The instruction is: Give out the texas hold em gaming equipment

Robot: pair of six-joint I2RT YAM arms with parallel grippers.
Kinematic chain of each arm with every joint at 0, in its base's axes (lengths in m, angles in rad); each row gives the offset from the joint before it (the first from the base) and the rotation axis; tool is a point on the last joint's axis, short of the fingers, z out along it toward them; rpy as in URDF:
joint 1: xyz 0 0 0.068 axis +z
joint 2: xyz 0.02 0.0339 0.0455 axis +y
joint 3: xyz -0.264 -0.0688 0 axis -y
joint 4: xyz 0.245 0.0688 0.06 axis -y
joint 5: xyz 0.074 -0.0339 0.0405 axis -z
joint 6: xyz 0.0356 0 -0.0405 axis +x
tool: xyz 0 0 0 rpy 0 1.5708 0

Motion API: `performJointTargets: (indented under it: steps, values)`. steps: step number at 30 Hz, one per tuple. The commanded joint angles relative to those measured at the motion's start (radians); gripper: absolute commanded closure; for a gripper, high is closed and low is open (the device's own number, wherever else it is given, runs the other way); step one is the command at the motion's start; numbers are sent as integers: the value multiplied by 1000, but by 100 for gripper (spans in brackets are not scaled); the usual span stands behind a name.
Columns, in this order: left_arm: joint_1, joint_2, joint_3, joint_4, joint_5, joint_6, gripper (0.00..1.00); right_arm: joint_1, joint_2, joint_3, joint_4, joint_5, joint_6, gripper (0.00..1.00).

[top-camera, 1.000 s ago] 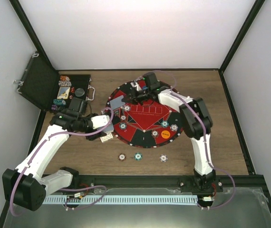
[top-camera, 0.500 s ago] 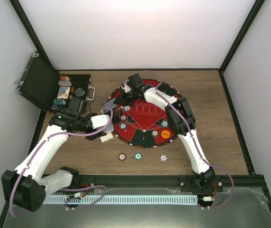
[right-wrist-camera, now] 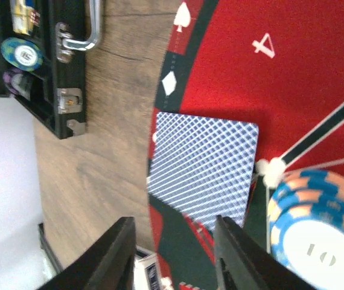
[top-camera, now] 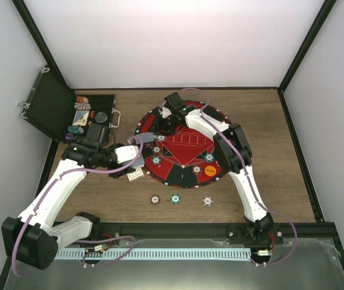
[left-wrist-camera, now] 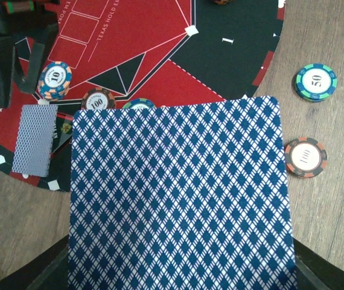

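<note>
A round red and black poker mat [top-camera: 184, 145] carries several chips [top-camera: 209, 157] and an orange button [top-camera: 210, 171]. A blue-backed card [top-camera: 143, 139] [right-wrist-camera: 205, 172] [left-wrist-camera: 34, 139] lies flat on the mat's left edge. My right gripper [top-camera: 160, 128] [right-wrist-camera: 171, 226] hangs open just above it, nothing between its fingers. My left gripper [top-camera: 134, 164] is shut on a deck of cards [left-wrist-camera: 178, 199] over the mat's near-left rim; its fingers are hidden under the deck. A blue "10" chip stack [right-wrist-camera: 317, 229] [left-wrist-camera: 55, 80] sits beside the laid card.
A black hinged case [top-camera: 90, 115] [right-wrist-camera: 51, 78] stands open at the far left with chips inside. Three chips [top-camera: 175, 198] lie in a row on the wood in front of the mat, two of them in the left wrist view [left-wrist-camera: 316, 82]. Walls enclose the table.
My right gripper moved left along the mat's far-left rim, opened and let go of the card, which now lies on the mat. The left arm held still with the deck.
</note>
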Motion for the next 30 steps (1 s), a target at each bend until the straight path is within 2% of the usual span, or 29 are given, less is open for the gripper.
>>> performJointTargets:
  steps: [1, 3, 6, 13, 17, 22, 30]
  values:
    - [6, -12, 28, -3, 24, -7, 96, 0, -178, -55, 42, 15, -10, 59]
    - [6, -10, 28, -1, 25, -8, 96, 2, -242, -101, 57, 14, -11, 53]
    - [5, -8, 32, -1, 25, -5, 96, 4, -345, -216, 106, -5, -1, 51]
    - [5, -4, 30, 7, 39, 2, 96, 43, -646, -705, 448, -151, 145, 31]
    - [4, 4, 30, 9, 44, 5, 96, 77, -762, -894, 644, -199, 249, 28]
    - [5, 11, 29, 10, 50, 5, 96, 148, -780, -930, 700, -205, 290, 26]
    - [2, 8, 34, 9, 49, 1, 96, 212, -684, -872, 751, -229, 316, 26]
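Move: The next cards are in the deck pinched in my left hand, its middle about 2 cm right of and 2 cm below the left hand point, 1 cm forward. From my right hand the deck is about 22 cm back, 5 cm left and 8 cm higher. The freshly dealt card is 2 cm back, 5 cm left of that hand and 5 cm down; the blue-orange chip stack 3 cm back, 2 cm right; the 500 plaque 18 cm back, 8 cm left. I lift my right hand off the dealt card, then draw it back about 20 cm over the mat, up some 12 cm in all, swinging a few centimetres right and back left as I near the deck. Meanwhile its fingers spread from part-open to wide and its left side rolls up about 25 degrees. My left hand stays put, still gripping the deck out for it. ##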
